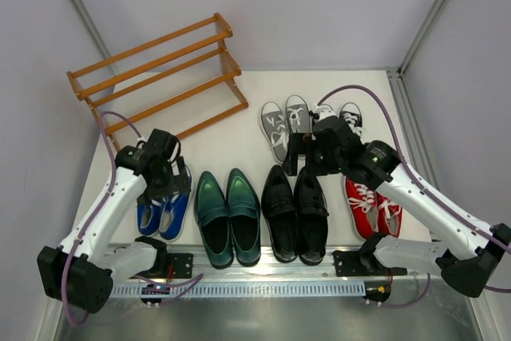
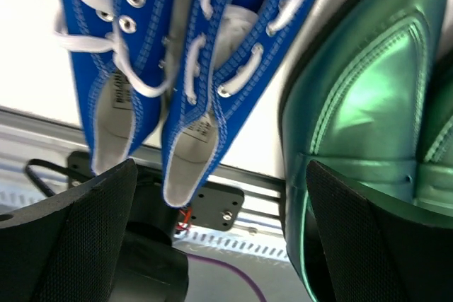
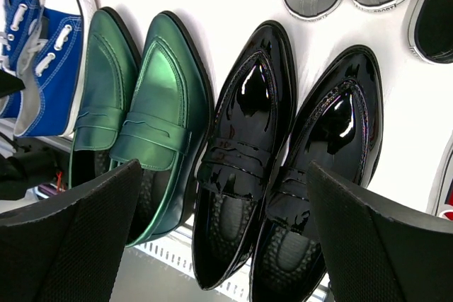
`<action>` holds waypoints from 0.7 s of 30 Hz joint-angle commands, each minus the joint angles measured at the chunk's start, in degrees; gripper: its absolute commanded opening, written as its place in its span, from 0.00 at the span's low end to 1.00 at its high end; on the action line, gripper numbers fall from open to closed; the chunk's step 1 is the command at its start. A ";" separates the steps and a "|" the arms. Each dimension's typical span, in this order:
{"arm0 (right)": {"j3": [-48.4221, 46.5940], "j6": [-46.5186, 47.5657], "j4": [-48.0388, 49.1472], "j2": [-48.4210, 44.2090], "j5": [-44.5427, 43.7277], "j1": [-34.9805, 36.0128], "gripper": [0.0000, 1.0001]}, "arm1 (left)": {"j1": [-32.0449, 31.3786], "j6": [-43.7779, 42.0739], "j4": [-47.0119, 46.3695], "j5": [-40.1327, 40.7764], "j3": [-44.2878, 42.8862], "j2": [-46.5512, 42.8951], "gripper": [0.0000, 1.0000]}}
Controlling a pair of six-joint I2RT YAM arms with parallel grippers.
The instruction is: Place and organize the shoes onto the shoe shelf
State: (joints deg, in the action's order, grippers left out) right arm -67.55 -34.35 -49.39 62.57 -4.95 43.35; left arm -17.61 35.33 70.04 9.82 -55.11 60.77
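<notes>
The shoe shelf, an orange-brown rack of three slanted tiers, stands bare at the back left. In the front row lie blue sneakers, dark green loafers, black leather loafers and red sneakers. Behind them sit grey sneakers and black-and-white sneakers. My left gripper hovers open over the blue sneakers, with the green loafer beside it. My right gripper hangs open above the black loafers, holding nothing.
A metal rail with the arm bases runs along the near edge. Grey walls close in on the left, back and right. A purple cable loops over the right arm. The shoes lie tightly side by side.
</notes>
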 commanded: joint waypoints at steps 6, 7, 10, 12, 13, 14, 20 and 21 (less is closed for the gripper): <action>-3.82 0.69 1.92 3.53 -2.08 1.82 0.97 | 1.60 -6.40 1.16 8.74 -7.99 9.53 1.00; -3.56 0.86 1.92 3.62 -2.17 1.91 0.97 | 2.13 -7.72 0.98 7.76 -8.52 10.50 1.00; -2.94 0.95 1.75 3.09 -2.78 1.91 0.97 | 3.28 -10.28 1.15 5.83 -9.13 14.88 1.00; -2.33 1.04 1.75 2.12 -2.96 2.00 0.97 | 3.80 -11.16 0.71 4.06 -10.45 16.30 1.00; -1.80 1.12 1.75 1.86 -2.96 2.00 0.97 | 3.98 -11.68 0.54 4.76 -11.06 17.87 1.00; -1.62 1.30 1.84 1.77 -2.87 2.00 0.97 | 4.42 -11.86 0.45 4.33 -11.50 18.41 1.00; -1.53 2.62 2.10 1.86 -2.09 2.00 0.97 | 8.81 -12.92 -4.21 1.08 -9.23 23.51 1.00; -1.53 2.88 2.62 2.21 -1.82 2.00 0.97 | 9.95 -12.83 -4.65 1.77 -8.96 25.08 1.00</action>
State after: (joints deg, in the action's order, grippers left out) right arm -68.86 -33.17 -48.86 65.34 -6.74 44.95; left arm -9.80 24.03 68.40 12.86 -64.36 83.72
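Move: The pair of blue shoes, heels nearest the robot, has its middle roughly 3 cm ahead of the left hand, 2 cm to its left and 9 cm below. The nearer green shoe is about 13 cm to that hand's right, 3 cm back and 9 cm down; the shoe shelf's middle stands some 28 cm ahead, level sideways, 5 cm lower. From the idle right hand the blue shoes lie around 39 cm left, 3 cm back and 19 cm down. Over the blue shoes, from the heel end towards the laces and toes, the open left hand goes about 5 cm forward and 3 cm left, nearly level at first, then sinking some 3 cm closer to them. The fingers stay wide and swing about 15 degrees, mostly back towards pointing straight down; no touch is seen. ##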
